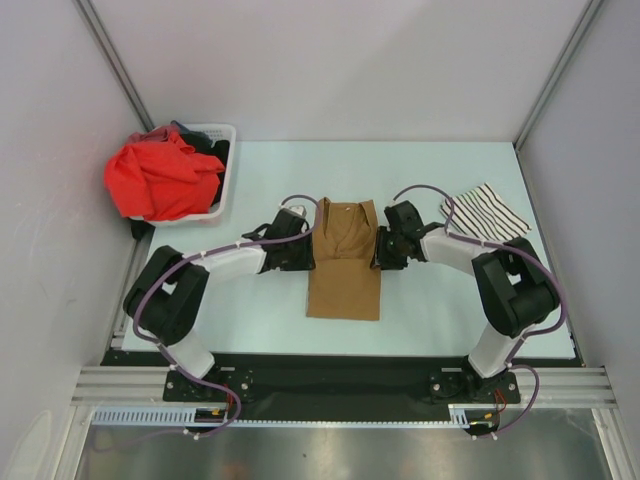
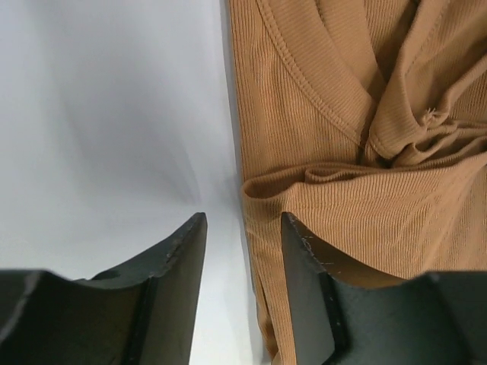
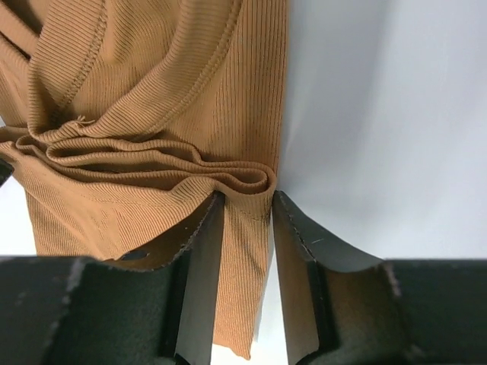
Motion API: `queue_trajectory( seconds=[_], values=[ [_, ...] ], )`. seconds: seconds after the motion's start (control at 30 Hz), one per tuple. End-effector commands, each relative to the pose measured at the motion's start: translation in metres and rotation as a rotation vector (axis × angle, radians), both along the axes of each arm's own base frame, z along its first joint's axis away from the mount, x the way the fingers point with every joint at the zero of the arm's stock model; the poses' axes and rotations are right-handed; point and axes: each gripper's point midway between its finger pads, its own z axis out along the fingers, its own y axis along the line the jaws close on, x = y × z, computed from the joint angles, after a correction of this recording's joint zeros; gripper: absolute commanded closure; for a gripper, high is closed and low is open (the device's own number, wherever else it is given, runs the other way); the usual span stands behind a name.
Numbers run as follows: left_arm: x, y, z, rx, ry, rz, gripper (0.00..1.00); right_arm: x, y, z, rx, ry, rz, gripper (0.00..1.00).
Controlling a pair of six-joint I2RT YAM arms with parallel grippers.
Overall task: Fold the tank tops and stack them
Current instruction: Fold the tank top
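The tan-brown tank top [image 1: 345, 260] lies lengthwise in the middle of the table, its upper part bunched into folds. My left gripper [image 1: 308, 250] is low at the top's left edge. In the left wrist view it [image 2: 243, 220] is open, and the edge of the tan top [image 2: 365, 114] runs between its fingers. My right gripper [image 1: 380, 250] is at the opposite edge. In the right wrist view it [image 3: 249, 196] stands narrowly open around the folded hem of the tan top [image 3: 152, 114], with a sliver of table showing beside the cloth. The striped tank top [image 1: 485, 210] lies folded at the back right.
A white laundry basket [image 1: 225, 135] stands at the back left with a red garment [image 1: 160, 178] heaped over it and a dark one behind. Enclosure walls close in the table on the left, right and back.
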Motion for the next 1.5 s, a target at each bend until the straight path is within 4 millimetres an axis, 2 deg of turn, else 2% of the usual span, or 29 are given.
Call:
queue_trajectory(
  seconds=[0.0,0.27,0.3,0.33,0.37,0.4,0.43,0.5,0.67,0.97,1.03,1.37,1.47],
  values=[
    [0.022,-0.008,0.013,-0.015,-0.056,-0.003,0.53,0.019,-0.002,0.009,-0.033,-0.062,0.003,0.64],
    [0.024,-0.026,0.011,-0.079,-0.026,-0.042,0.55,0.022,-0.002,0.011,-0.039,-0.067,0.003,0.78],
    [0.024,-0.026,0.01,-0.078,-0.025,-0.042,0.59,0.021,-0.002,0.011,-0.04,-0.066,0.004,0.81],
    [0.024,-0.027,0.011,-0.08,-0.025,-0.045,0.68,0.021,-0.001,0.011,-0.038,-0.065,0.007,0.86],
    [0.026,-0.027,0.012,-0.078,-0.028,-0.044,0.74,0.022,-0.001,0.012,-0.038,-0.068,0.009,0.96],
    [0.026,-0.026,0.01,-0.073,-0.024,-0.042,0.79,0.022,-0.001,0.013,-0.036,-0.07,0.011,1.0],
    [0.026,-0.025,0.01,-0.065,-0.024,-0.038,0.9,0.022,-0.001,0.014,-0.035,-0.069,0.011,1.0],
    [0.028,-0.023,0.013,-0.054,-0.033,-0.032,1.0,0.022,0.0,0.017,-0.033,-0.075,0.014,1.0],
    [0.027,-0.018,0.028,-0.052,-0.063,-0.021,1.0,0.022,0.0,0.033,-0.02,-0.106,0.019,1.0],
    [0.029,-0.017,0.073,-0.092,-0.147,-0.022,1.0,0.027,0.0,0.069,0.002,-0.167,0.017,1.0],
    [0.033,-0.012,0.074,-0.064,-0.159,-0.001,1.0,0.029,0.001,0.071,0.0,-0.172,0.019,1.0],
    [0.049,-0.015,0.09,-0.063,-0.184,0.007,1.0,0.04,0.002,0.08,0.003,-0.194,0.023,1.0],
    [0.053,-0.014,0.086,-0.055,-0.18,0.016,1.0,0.044,-0.001,0.078,0.002,-0.188,0.018,1.0]
  ],
)
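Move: The fold-edge corner of the brown tank top that the left gripper goes for is about 1 cm ahead, 2 cm right and 1 cm below; the left strap end lies some 17 cm ahead and 2 cm right. For the right gripper, the opposite corner is 1 cm ahead, level sideways and 1 cm below. The right strap end lies about 16 cm ahead and 1 cm left, the folded striped tank top roughly 12 cm ahead and 25 cm right. Easing in first, the left hand slides under 2 cm right and slightly forward while the right creeps about 1 cm forward, and both shut their open fingers to pinch the two corners of the brown edge. Then both lift together, some 7 cm left and 6 cm right, drifting 2 to 3 cm forward towards the straps, the fingertips tilting slightly forward. ##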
